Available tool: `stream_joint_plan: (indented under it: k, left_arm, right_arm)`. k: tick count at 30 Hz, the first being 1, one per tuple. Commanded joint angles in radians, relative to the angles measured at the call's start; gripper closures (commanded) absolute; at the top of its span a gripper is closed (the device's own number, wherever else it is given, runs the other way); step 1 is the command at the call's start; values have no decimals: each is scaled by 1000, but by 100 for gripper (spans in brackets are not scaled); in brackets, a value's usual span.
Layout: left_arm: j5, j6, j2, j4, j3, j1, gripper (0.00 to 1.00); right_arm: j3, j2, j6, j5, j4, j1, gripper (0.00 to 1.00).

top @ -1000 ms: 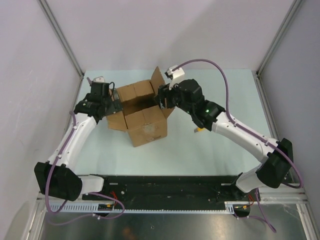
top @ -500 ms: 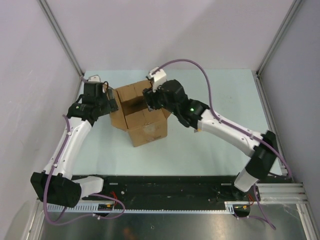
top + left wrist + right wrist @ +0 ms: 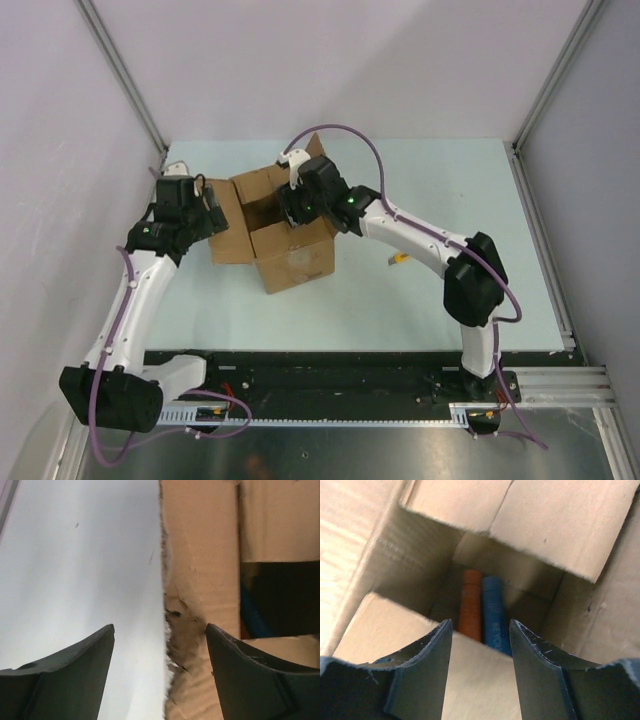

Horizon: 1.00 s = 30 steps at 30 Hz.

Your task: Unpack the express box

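Note:
The express box, brown cardboard with a printed label on its front, stands left of the table's middle with its flaps spread. My left gripper is open at the box's left flap. In the left wrist view the flap's torn edge lies between the open fingers, touching neither. My right gripper hovers open over the box mouth. In the right wrist view its fingers frame an orange tube and a blue tube lying side by side on the box floor.
A small yellow utility knife lies on the pale green table, right of the box and under the right forearm. Grey walls close in the left, back and right sides. A black rail runs along the near edge.
My right gripper has swung left from the box's right flap to above the opening, and its jaws have narrowed. My left gripper has drawn back leftward, and the left flap now lies further out.

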Motion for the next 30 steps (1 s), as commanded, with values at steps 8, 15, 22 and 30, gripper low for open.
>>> stream_joint_plan:
  k: [8,15,22,30]
  left_arm:
    - [-20,-28,90,13,-122,9,20]
    - [184,-13,133,139,-111,9,20]
    - [302,-20,187,179,-59,11,24]
    - [270,-23,221,187,-19,11,24]
  right_arm:
    - [252,137,-14,78,-181,-11,44]
    - [310,188,-49,53,-267,-11,43]
    - [518,271,-72,69,-529,-9,44]
    - [759,292,-32,-32,-758,-34,44]
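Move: The left hand hovers over the outer edge of the express box's left flap, whose middle is about 3 cm to its right and 6 cm below; the red and blue tubes inside lie some 11 cm right, 2 cm farther out and 15 cm down. From the right hand, the tubes are about 5 cm left, 2 cm ahead and 13 cm below; the near flap's middle is some 6 cm back, 1 cm right and 3 cm lower, the far flap's about 6 cm ahead and 4 cm left. The left hand drops about 7 cm beside the left flap, tipping its fingers some 10 degrees further down, then, fingers still open, swings about 4 cm right and slightly forward, its right finger pushing the flap and box along while the wrist turns a little clockwise. Over the opening, the right hand eases 2 to 3 cm forward and dips about 2 cm before starting back up, its left side rolling down some 15 degrees and its fingers staying about half open. ##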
